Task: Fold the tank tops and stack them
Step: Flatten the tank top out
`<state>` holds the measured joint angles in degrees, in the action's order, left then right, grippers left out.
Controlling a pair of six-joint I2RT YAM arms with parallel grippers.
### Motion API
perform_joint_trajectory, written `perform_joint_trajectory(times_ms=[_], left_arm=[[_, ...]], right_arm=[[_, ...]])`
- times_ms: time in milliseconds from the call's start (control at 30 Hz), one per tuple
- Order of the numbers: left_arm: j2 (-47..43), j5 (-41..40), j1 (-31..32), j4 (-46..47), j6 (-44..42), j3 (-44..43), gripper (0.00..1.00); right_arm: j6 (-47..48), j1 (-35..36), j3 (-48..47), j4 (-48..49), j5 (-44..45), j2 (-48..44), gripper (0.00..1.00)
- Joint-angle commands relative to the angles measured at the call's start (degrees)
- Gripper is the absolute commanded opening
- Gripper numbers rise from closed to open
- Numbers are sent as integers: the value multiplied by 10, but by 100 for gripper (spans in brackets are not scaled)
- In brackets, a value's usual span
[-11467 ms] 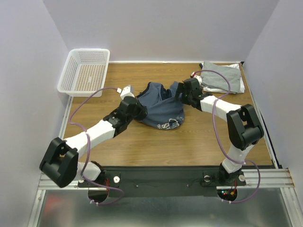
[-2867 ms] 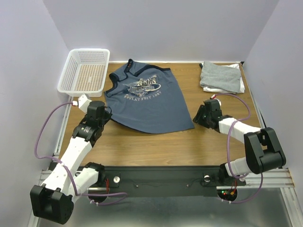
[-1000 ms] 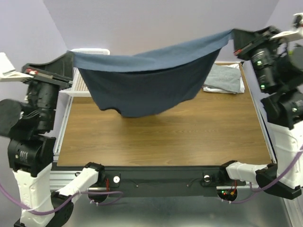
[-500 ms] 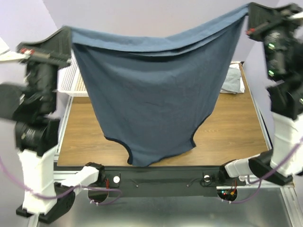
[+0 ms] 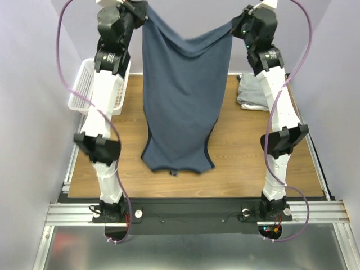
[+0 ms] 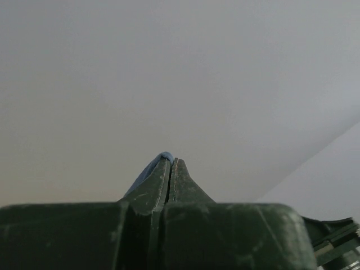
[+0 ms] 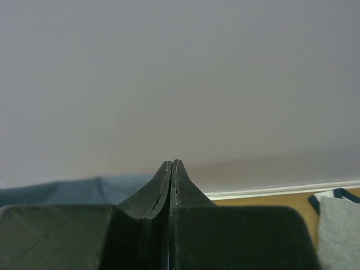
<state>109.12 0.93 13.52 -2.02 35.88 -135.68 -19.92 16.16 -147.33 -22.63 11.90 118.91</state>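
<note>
The navy tank top [image 5: 180, 95] hangs in the air between my two raised arms, its dark-trimmed lower end [image 5: 177, 167] close above the wooden table [image 5: 242, 163]. My left gripper [image 5: 140, 8] is shut on its upper left corner, and my right gripper [image 5: 234, 26] is shut on its upper right corner. In the left wrist view the left gripper [image 6: 170, 160] is pinched together with a bit of blue cloth [image 6: 162, 156] at its tip. The right gripper [image 7: 171, 163] is likewise shut, blue cloth [image 7: 62, 191] beside it. Folded grey and white tank tops [image 5: 252, 94] lie at the back right.
A white mesh basket [image 5: 84, 84] stands at the table's back left, behind the left arm. The folded grey top [image 7: 340, 230] shows low at the right of the right wrist view. Pale walls enclose the table on three sides.
Both arms have swung up and toward the back wall and come closer together. The navy top, spread wide toward the camera before, now hangs narrow and long over the table's middle.
</note>
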Motion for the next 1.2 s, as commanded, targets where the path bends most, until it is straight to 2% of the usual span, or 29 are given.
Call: perform_joint_trajectory(times_ms=[0,133,233,433,467,500,533,567,600,633,700,733,767,800,833,867,900,967,1067,1167], left_arm=[[20,72,-21,82,4,-162,0],[-45,92,-42,195,4,-50,0],[-81,89,-45,192,-25,-28,0],[-152,103,-50,201,-19,130,0],[-183,107,-50,213,-12,204,0],[-202,112,-49,229,-3,254,0],[-221,118,-49,261,21,358,0],[-254,121,-49,271,33,408,0],[-272,127,-48,280,64,455,0],[-289,130,-47,288,76,555,0],[-340,131,-43,295,108,657,0],[-357,131,-35,300,121,707,0],[-392,123,-28,304,145,806,0],[-409,116,-20,305,155,854,0],[-427,106,-5,305,161,898,0],[-444,100,4,298,166,973,0],[-477,84,23,275,174,1004,0],[-507,62,49,248,182,1075,0],[-550,31,89,180,212,1127,0],[-566,21,102,117,235,1153,0]], right_arm=[[-42,-67,-47,127,-30,-50,0],[-39,-82,-7,181,-28,-103,0],[-37,-84,49,212,-22,-162,0],[-56,-85,213,221,-37,-226,0],[-60,-86,248,221,-39,-256,0],[-65,-85,323,221,-40,-272,0],[-77,-85,363,221,-42,-287,1],[-82,-86,400,221,-43,-307,0],[-92,-86,488,221,-49,-342,0],[-100,-85,530,222,-51,-364,0],[-114,-86,626,221,-64,-425,0],[-122,-85,724,221,-72,-446,1],[-142,-85,773,221,-93,-466,0],[-157,-85,818,221,-104,-488,1],[-178,-85,913,221,-116,-523,0],[-187,-85,952,220,-135,-539,0],[-202,-85,1023,215,-144,-562,0],[-212,-85,1077,202,-148,-579,1],[-229,-85,1155,178,-163,-602,0],[-237,-85,1199,149,-160,-622,0]])
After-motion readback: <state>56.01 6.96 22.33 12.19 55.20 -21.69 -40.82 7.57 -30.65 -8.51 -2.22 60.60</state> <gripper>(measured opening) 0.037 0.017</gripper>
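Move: The left gripper holds one hem corner high up; its landing spot on the table lies about 24 cm back, 2 cm right and 53 cm below. The white basket stands some 7 cm ahead, 29 cm left and 50 cm below. From the right gripper, holding the other corner, the right landing spot is roughly 27 cm back, 7 cm right and 44 cm below; the grey stack lies 3 cm ahead, 18 cm right and 44 cm below. Keep both grippers shut on the hem corners and, after a last slight reach forward, pull both back and up, easing the right one some 9 cm to its right to stretch the hem. Then sweep both steeply down about 55 cm from the top of that rise, coming farther back towards the base late on and tipping the fingers down to lay the tank top out. ##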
